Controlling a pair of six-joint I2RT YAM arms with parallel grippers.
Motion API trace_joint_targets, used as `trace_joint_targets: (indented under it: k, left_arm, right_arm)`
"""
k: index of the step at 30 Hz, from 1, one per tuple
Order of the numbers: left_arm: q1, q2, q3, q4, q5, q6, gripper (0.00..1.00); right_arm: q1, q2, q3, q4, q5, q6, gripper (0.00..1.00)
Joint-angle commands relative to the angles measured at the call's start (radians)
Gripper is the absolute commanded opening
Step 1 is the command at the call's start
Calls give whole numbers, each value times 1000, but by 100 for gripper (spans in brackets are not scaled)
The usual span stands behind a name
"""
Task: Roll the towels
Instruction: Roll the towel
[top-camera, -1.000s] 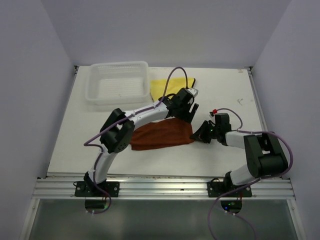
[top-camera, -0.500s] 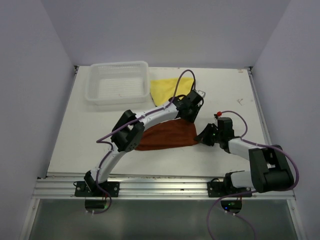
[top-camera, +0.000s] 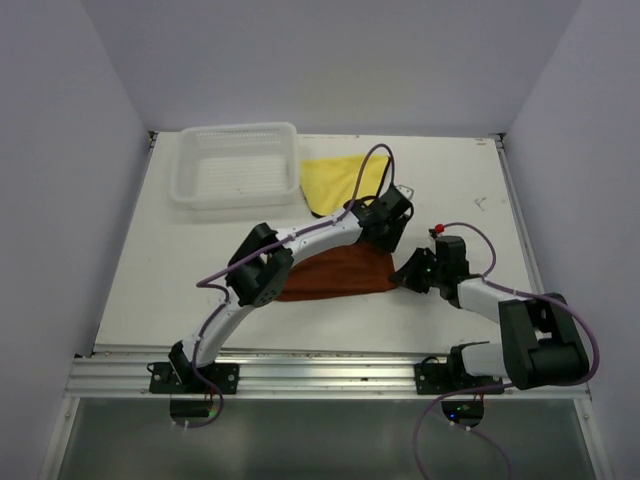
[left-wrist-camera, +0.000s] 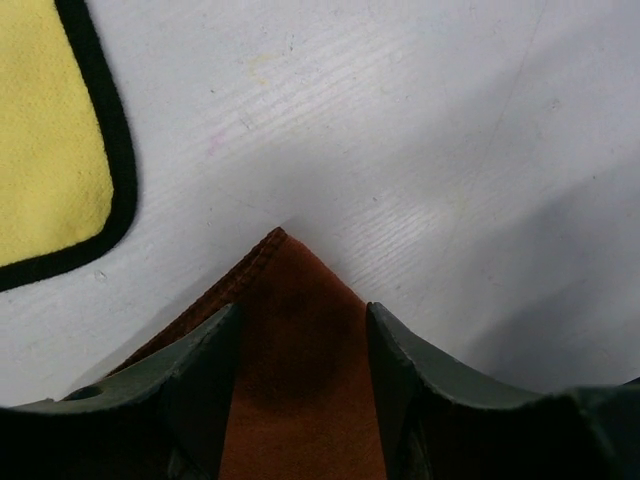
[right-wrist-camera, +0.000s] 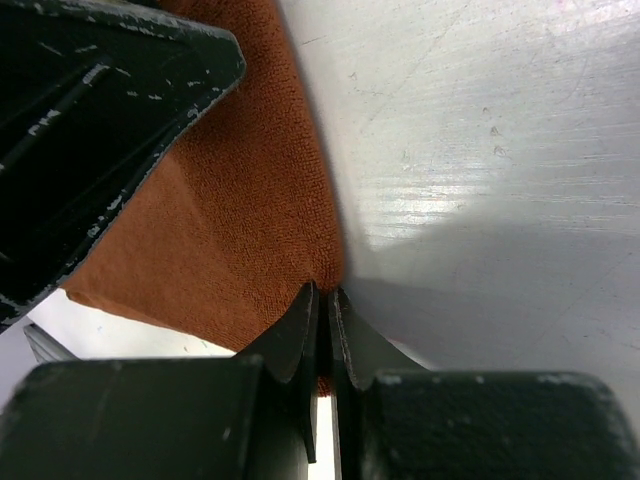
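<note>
The rust-brown towel (top-camera: 335, 274) lies flat in the middle of the table. My left gripper (top-camera: 386, 228) is low over its far right corner. In the left wrist view the gripper (left-wrist-camera: 300, 318) is open and the towel's corner (left-wrist-camera: 290, 300) lies between the fingers (left-wrist-camera: 205, 380). My right gripper (top-camera: 404, 275) is at the towel's right edge. In the right wrist view the gripper (right-wrist-camera: 322, 293) is shut on the towel's edge (right-wrist-camera: 250, 220). The yellow towel (top-camera: 335, 178) with a dark hem lies flat behind and also shows in the left wrist view (left-wrist-camera: 45, 130).
A white mesh basket (top-camera: 240, 131) stands at the back left of the white table (top-camera: 450, 190). My left gripper's black body (right-wrist-camera: 90, 120) fills the upper left of the right wrist view, close above the rust-brown towel.
My left gripper has moved right and slightly forward onto the towel's far right corner. My right gripper and the towel's right edge have shifted a little to the right.
</note>
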Motion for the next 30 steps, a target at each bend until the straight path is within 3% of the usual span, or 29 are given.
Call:
trace_joint_targets:
  k: [1, 9, 14, 20, 22, 26, 29, 30]
  left_arm:
    - [-17, -32, 11, 39, -80, -17, 57]
    - [-17, 50, 49, 14, -83, -23, 57]
    - [-16, 92, 44, -12, -94, -32, 51]
    - [-17, 139, 78, -47, -117, -34, 49]
    - [-17, 153, 89, -55, -124, -34, 40]
    - [-17, 124, 52, -33, -138, -40, 13]
    - [-14, 61, -17, 41, -140, -55, 0]
    - [-12, 38, -43, 75, -119, -54, 0]
  right_arm:
    - [7, -11, -19, -31, 56, -30, 0]
    - [7, -31, -25, -37, 64, -30, 0]
    - [21, -63, -27, -55, 88, -34, 0]
    - [117, -117, -1, -135, 188, -62, 0]
    - [174, -132, 17, -182, 258, -74, 0]
    - [214, -183, 34, -244, 349, -76, 0]
    - [221, -223, 47, -292, 378, -79, 0]
    - [222, -238, 50, -302, 396, -88, 0]
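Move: The brown towel's far right corner lies just beneath the left hand's parted fingers, about 1 cm ahead and some 3 cm below. From that hand, the towel's near right corner, already pinched by the right hand, is roughly 8 cm back and 2 cm right, the towel's middle some 13 cm left and 6 cm back, and the yellow towel's middle about 15 cm ahead and 11 cm left. From the right hand, the far right corner is about 9 cm ahead and 1 cm left. Hovering at first and edging about 1 cm forward, the left hand sinks some 2.5 cm onto the brown towel's far right corner, then shuts its half-open fingers and pinches the corner just behind its tip. The right hand keeps the near right corner pinched all the while and late on draws it back a little over 1 cm, then up about 1.5 cm, the wrist rolling some 15 degrees so the fingers point more steeply down. ##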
